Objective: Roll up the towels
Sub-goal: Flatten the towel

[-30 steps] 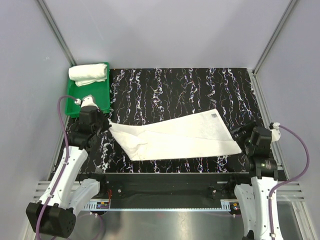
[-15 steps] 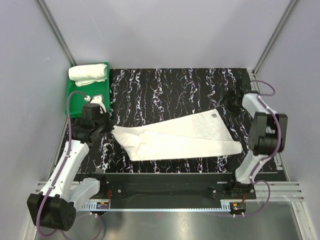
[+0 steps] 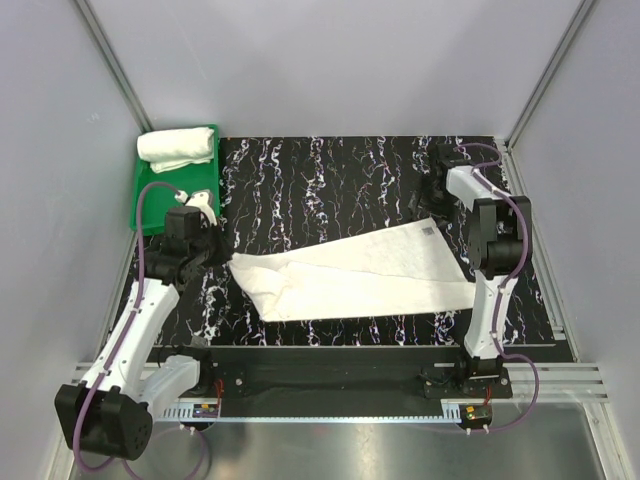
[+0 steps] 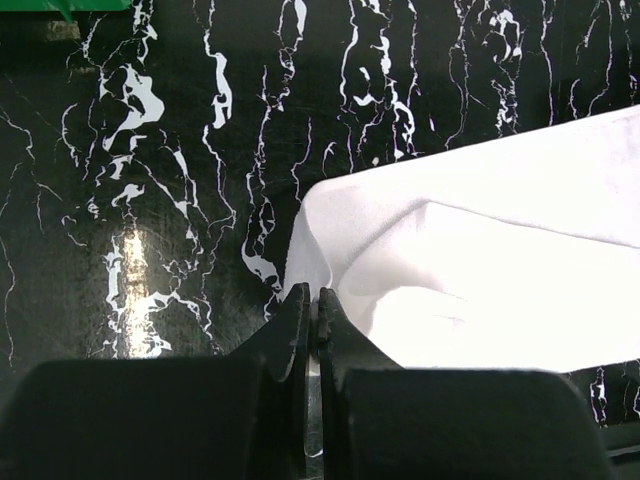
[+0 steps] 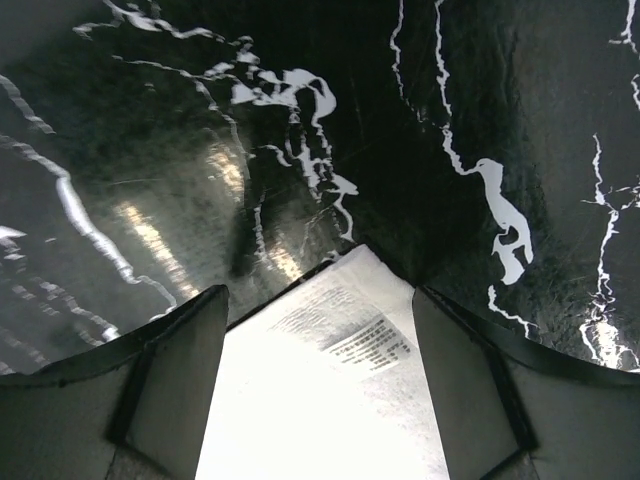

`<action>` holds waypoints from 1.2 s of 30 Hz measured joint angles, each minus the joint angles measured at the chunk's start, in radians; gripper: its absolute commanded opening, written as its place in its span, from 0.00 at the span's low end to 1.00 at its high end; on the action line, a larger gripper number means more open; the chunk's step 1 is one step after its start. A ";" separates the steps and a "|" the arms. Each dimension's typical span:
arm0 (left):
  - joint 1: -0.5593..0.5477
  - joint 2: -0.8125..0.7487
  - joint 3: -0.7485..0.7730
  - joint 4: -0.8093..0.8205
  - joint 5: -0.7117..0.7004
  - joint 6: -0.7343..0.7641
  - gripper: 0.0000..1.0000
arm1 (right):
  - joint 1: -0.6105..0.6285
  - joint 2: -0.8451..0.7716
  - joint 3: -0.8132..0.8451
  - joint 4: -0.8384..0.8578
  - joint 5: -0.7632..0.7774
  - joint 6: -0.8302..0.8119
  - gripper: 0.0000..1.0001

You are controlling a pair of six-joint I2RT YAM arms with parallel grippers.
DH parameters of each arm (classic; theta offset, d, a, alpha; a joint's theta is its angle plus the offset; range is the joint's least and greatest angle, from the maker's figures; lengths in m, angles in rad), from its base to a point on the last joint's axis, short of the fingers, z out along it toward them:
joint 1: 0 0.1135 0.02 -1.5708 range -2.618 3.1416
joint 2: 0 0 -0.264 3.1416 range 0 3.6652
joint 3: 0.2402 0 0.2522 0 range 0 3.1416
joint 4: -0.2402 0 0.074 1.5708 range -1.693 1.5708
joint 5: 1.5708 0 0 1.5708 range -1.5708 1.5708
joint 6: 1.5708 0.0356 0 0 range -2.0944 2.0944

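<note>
One white towel (image 3: pixel 360 272) lies spread across the black marbled table, its labelled corner at the far right. My left gripper (image 3: pixel 222 254) is shut on the towel's left corner; in the left wrist view the fingers (image 4: pixel 300 320) pinch the cloth (image 4: pixel 480 270) at its tip. My right gripper (image 3: pixel 427 208) hangs open over the labelled corner (image 5: pixel 350 340), a finger (image 5: pixel 175 370) on either side, nothing held. A second towel (image 3: pixel 177 148), rolled, lies in the green tray (image 3: pixel 150 186).
The green tray stands at the table's far left corner, just behind my left arm; its edge shows in the left wrist view (image 4: pixel 60 4). Grey walls and metal frame posts close in the table on three sides.
My right arm has swung from the near right of the table out to the towel's far right corner. My left gripper has shifted slightly right, still holding the left corner.
</note>
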 measured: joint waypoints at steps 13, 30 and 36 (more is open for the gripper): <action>0.000 0.000 0.000 0.001 0.027 0.000 0.00 | 0.043 0.035 0.017 0.000 0.117 -0.026 0.05; 0.000 -0.189 0.078 -0.026 0.074 0.026 0.00 | 0.043 -0.507 -0.130 -0.112 0.142 -0.031 0.00; 0.000 -0.391 0.225 -0.018 0.146 0.049 0.00 | 0.043 -0.999 -0.072 -0.170 0.161 -0.026 0.00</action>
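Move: Between the right hand's open fingers lies the towel's labelled far corner, some 2 cm below and about 1 cm to the right; the towel's near right corner is roughly 23 cm back and 11 cm to the right. From the left hand, which already holds the towel's left end up, the labelled corner is about 19 cm ahead, 49 cm to the right and 15 cm down; the green tray is about 22 cm ahead and 17 cm left. Sinking about 1 cm, the right hand shuts its wide-open fingers on the labelled corner, drags back about 3.5 cm low over the table, then sweeps up some 34 cm while drawing back, its fingers tipping up about 45 degrees. The left hand keeps its pinch, waits nearly still, then rises about 19 cm and back about 6, tilting up likewise. ##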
